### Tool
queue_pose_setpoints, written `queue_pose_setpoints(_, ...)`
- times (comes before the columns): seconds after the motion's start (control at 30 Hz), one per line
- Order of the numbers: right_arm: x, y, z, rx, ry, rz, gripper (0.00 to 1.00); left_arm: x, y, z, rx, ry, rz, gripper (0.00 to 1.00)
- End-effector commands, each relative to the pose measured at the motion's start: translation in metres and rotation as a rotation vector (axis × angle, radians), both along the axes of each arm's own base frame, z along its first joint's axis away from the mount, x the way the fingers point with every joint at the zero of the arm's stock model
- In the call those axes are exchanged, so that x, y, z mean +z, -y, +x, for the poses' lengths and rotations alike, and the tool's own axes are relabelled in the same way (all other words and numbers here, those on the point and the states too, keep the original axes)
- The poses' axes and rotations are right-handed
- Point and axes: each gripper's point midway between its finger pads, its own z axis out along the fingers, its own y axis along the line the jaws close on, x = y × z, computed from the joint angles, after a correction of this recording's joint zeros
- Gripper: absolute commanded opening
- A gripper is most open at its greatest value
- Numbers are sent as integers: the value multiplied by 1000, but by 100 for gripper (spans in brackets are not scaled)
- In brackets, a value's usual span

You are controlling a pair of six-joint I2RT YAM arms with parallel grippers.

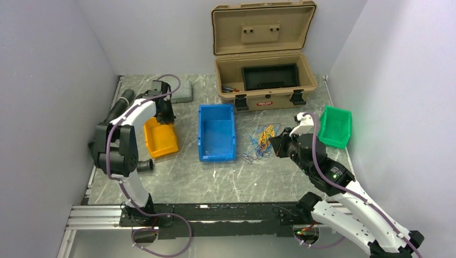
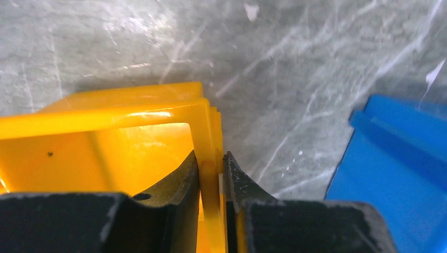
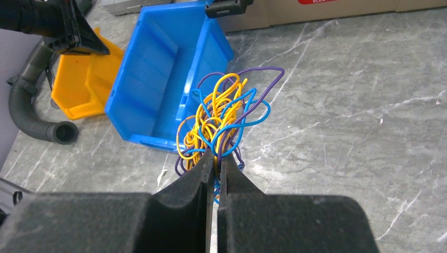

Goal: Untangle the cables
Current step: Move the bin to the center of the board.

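Note:
The cables [image 3: 224, 113] form a fist-sized tangle of thin blue, purple and yellow wires, lying just right of the blue bin [image 1: 216, 132]. In the top view the cables [image 1: 261, 141] sit at mid-table. My right gripper [image 3: 216, 158] is shut on strands at the tangle's near side. Over at the far left, my left gripper [image 2: 212, 163] is shut on the right wall of the yellow bin [image 2: 132, 118], one finger inside and one outside. The top view shows that left gripper [image 1: 164, 119] at the yellow bin [image 1: 159, 138].
An open tan toolbox [image 1: 263, 64] stands at the back, a green bin [image 1: 335, 126] at the right edge. A black corrugated hose [image 3: 31, 113] lies left of the yellow bin. A grey pad [image 1: 183, 92] sits at the back left.

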Motion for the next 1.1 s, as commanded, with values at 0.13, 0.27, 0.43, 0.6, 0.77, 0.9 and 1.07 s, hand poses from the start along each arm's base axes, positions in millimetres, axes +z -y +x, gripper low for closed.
queue_pose_setpoints(0.13,23,-2,2,1,52,51,0,5,-33,18,456,-20,-145,17)
queue_pose_setpoints(0.27,23,-1,2,-3,53,51,0,-1,-56,3,550,-67,-79,19)
queue_pose_setpoints(0.43,22,-1,2,-5,52,46,0,11,-64,0,532,5,-77,40)
queue_pose_setpoints(0.6,22,-3,3,3,49,42,0,46,-61,-1,421,86,-21,84)
queue_pose_setpoints(0.77,22,-5,4,6,47,44,0,84,-46,-8,324,166,-11,97)
queue_pose_setpoints(0.9,23,-5,4,7,47,47,0,100,-28,-21,256,205,-68,99)
queue_pose_setpoints(1.07,22,-1,2,-4,47,40,0,107,19,-40,70,258,-177,99)
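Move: The left gripper is already pinching the right wall of the orange bin near its far corner, so the bin's middle lies about 6 cm back, 4 cm left and some 3 cm lower. From this hand, the blue bin is roughly 19 cm right and 2 cm back, and the grey case about 14 cm ahead and 2 cm right. The right hand, still holding the cables, has the orange bin about 12 cm ahead, 43 cm left and 20 cm below. Swing the pinched far corner of the orange bin about 6 cm left, away from the blue bin, easing slightly forward and then back, and turn the wrist counter-clockwise nearly 30 degrees. Open the left fingers wide to let go of the wall, then rise some 10 cm while drifting right and a little back, undoing about half the wrist's turn. ##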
